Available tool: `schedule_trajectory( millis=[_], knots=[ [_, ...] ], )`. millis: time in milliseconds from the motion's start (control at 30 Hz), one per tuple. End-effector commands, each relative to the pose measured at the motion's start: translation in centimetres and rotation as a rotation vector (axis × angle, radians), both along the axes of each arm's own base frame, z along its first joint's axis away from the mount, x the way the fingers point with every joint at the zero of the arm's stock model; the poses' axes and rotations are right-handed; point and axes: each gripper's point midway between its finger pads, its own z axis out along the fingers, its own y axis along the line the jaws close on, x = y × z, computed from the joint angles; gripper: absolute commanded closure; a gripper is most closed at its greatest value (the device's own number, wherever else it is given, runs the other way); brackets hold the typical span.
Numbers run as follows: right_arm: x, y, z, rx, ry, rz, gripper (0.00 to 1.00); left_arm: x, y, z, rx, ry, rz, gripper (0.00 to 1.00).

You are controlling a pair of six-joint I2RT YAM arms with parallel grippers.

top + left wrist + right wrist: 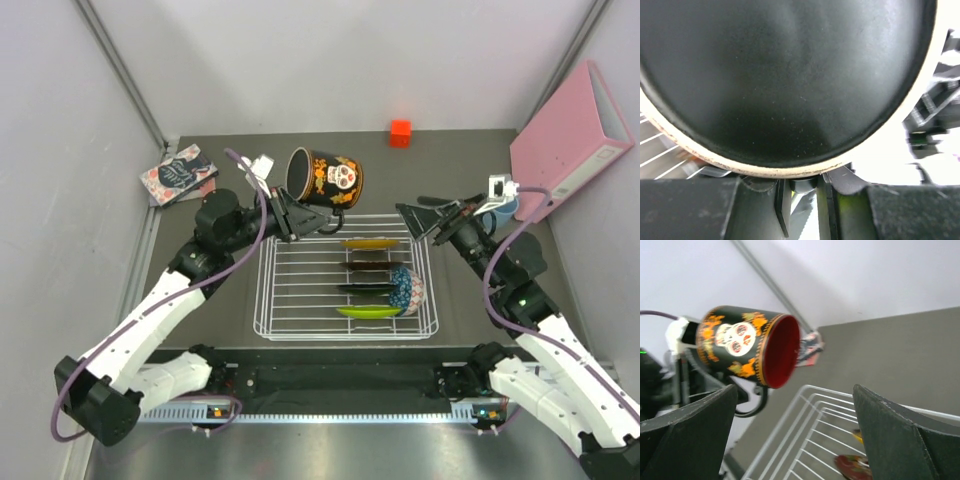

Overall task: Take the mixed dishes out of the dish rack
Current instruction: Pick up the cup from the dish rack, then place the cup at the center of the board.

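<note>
My left gripper [300,220] is shut on the handle of the dark mug [325,178], which hangs on its side above the far left corner of the dish rack [300,290]. The mug's black base [785,75] fills the left wrist view, and its handle [803,184] sits between the jaws. The right wrist view shows the mug's red inside [780,350]. In the rack stand yellow [368,243], reddish [368,263], black [365,288] and lime green [368,312] plates beside a blue patterned bowl [407,290]. My right gripper [420,222] hovers open over the rack's far right corner, holding nothing. The light blue cup [503,207] peeks out behind the right wrist.
An orange-red cube [400,132] lies at the back of the table. A pink binder [570,140] leans at the back right and a small booklet [178,175] lies at the back left. Grey walls close in on both sides.
</note>
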Motion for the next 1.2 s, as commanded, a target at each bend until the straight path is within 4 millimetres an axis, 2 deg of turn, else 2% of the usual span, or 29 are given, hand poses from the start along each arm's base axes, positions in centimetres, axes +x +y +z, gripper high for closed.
schedule_trajectory(
  millis=[0, 33, 133, 167, 267, 500, 700, 800, 867, 900, 933, 967, 1000, 1033, 1067, 1100, 1167],
  knots=[
    [-3.5, 1.1, 6.8, 0.14, -0.187, 0.159, 0.05, -3.9, -0.2, 12.7, -0.431, -0.328, -0.208, 1.0],
    [-3.8, 1.0, 7.3, 0.145, -0.204, 0.165, 0.06, -4.6, 0.0, 13.8, -0.499, -0.341, -0.243, 1.0],
    [-4.8, 1.3, 8.3, 0.154, -0.238, 0.212, 0.12, -4.0, -0.7, 13.0, -0.55, -0.273, -0.295, 1.0],
    [-5.1, 1.5, 8.6, 0.159, -0.252, 0.228, 0.17, -4.4, -0.5, 13.5, -0.576, -0.304, -0.316, 1.0],
    [-5.6, 2.3, 8.8, 0.163, -0.261, 0.288, 0.3, -4.5, -0.9, 13.1, -0.608, -0.276, -0.363, 1.0],
    [-4.7, 2.8, 8.4, 0.165, -0.246, 0.288, 0.24, -4.5, -1.2, 12.1, -0.601, -0.269, -0.384, 1.0],
    [-4.2, 3.1, 7.1, 0.166, -0.215, 0.291, 0.25, -4.0, -1.1, 12.5, -0.589, -0.281, -0.349, 1.0],
    [-4.1, 3.4, 5.5, 0.193, -0.181, 0.306, 0.26, -4.0, -1.1, 14.1, -0.62, -0.307, -0.363, 1.0],
    [-4.5, 3.3, 5.8, 0.233, -0.203, 0.321, 0.29, -3.7, -1.2, 14.9, -0.636, -0.321, -0.368, 1.0],
    [-4.4, 3.4, 4.6, 0.26, -0.165, 0.334, 0.3, -3.9, -1.1, 16.2, -0.655, -0.343, -0.374, 1.0],
    [-5.0, 3.1, 5.5, 0.303, -0.211, 0.351, 0.31, -3.6, -1.1, 16.5, -0.668, -0.354, -0.375, 1.0],
    [-5.4, 3.1, 5.4, 0.336, -0.219, 0.368, 0.32, -3.5, -1.1, 17.1, -0.684, -0.366, -0.377, 1.0],
    [-5.3, 3.3, 3.7, 0.388, -0.156, 0.396, 0.32, -3.1, -1.2, 17.8, -0.707, -0.366, -0.381, 1.0],
    [-5.5, 3.1, 3.7, 0.429, -0.167, 0.411, 0.32, -3.1, -1.2, 18.3, -0.721, -0.374, -0.39, 1.0],
    [-6.5, 2.6, 4.8, 0.487, -0.232, 0.44, 0.32, -3.3, -1.0, 19.1, -0.747, -0.402, -0.401, 1.0],
    [-6.2, 2.8, 3.4, 0.537, -0.18, 0.466, 0.33, -3.0, -1.1, 19.7, -0.773, -0.397, -0.418, 1.0],
    [-6.8, 2.4, 4.1, 0.618, -0.244, 0.515, 0.34, -3.3, -0.8, 20.8, -0.816, -0.425, -0.443, 1.0]
  ],
)
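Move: My left fingers already hold the black cup by its handle; its body sits about 6 cm above them, 2 ahead and 2 to the right. Below that hand, the dish rack's middle is some 29 cm down, 6 back and 7 right, and the yellow plate about 26 down, 2 ahead, 12 right. From my empty right hand, the black cup is roughly 16 cm left, 2 ahead and 5 up. I keep my left fingers on the handle and lift the black cup about 11 cm farther above the rack, pausing partway, drifting slightly right while the wrist rolls left side down and turns clockwise. My empty right hand draws back and left about 4 cm each, turning counter-clockwise and rolling left side up; it rises 5 cm, then sinks back level, fingers closing to about two-thirds open. ##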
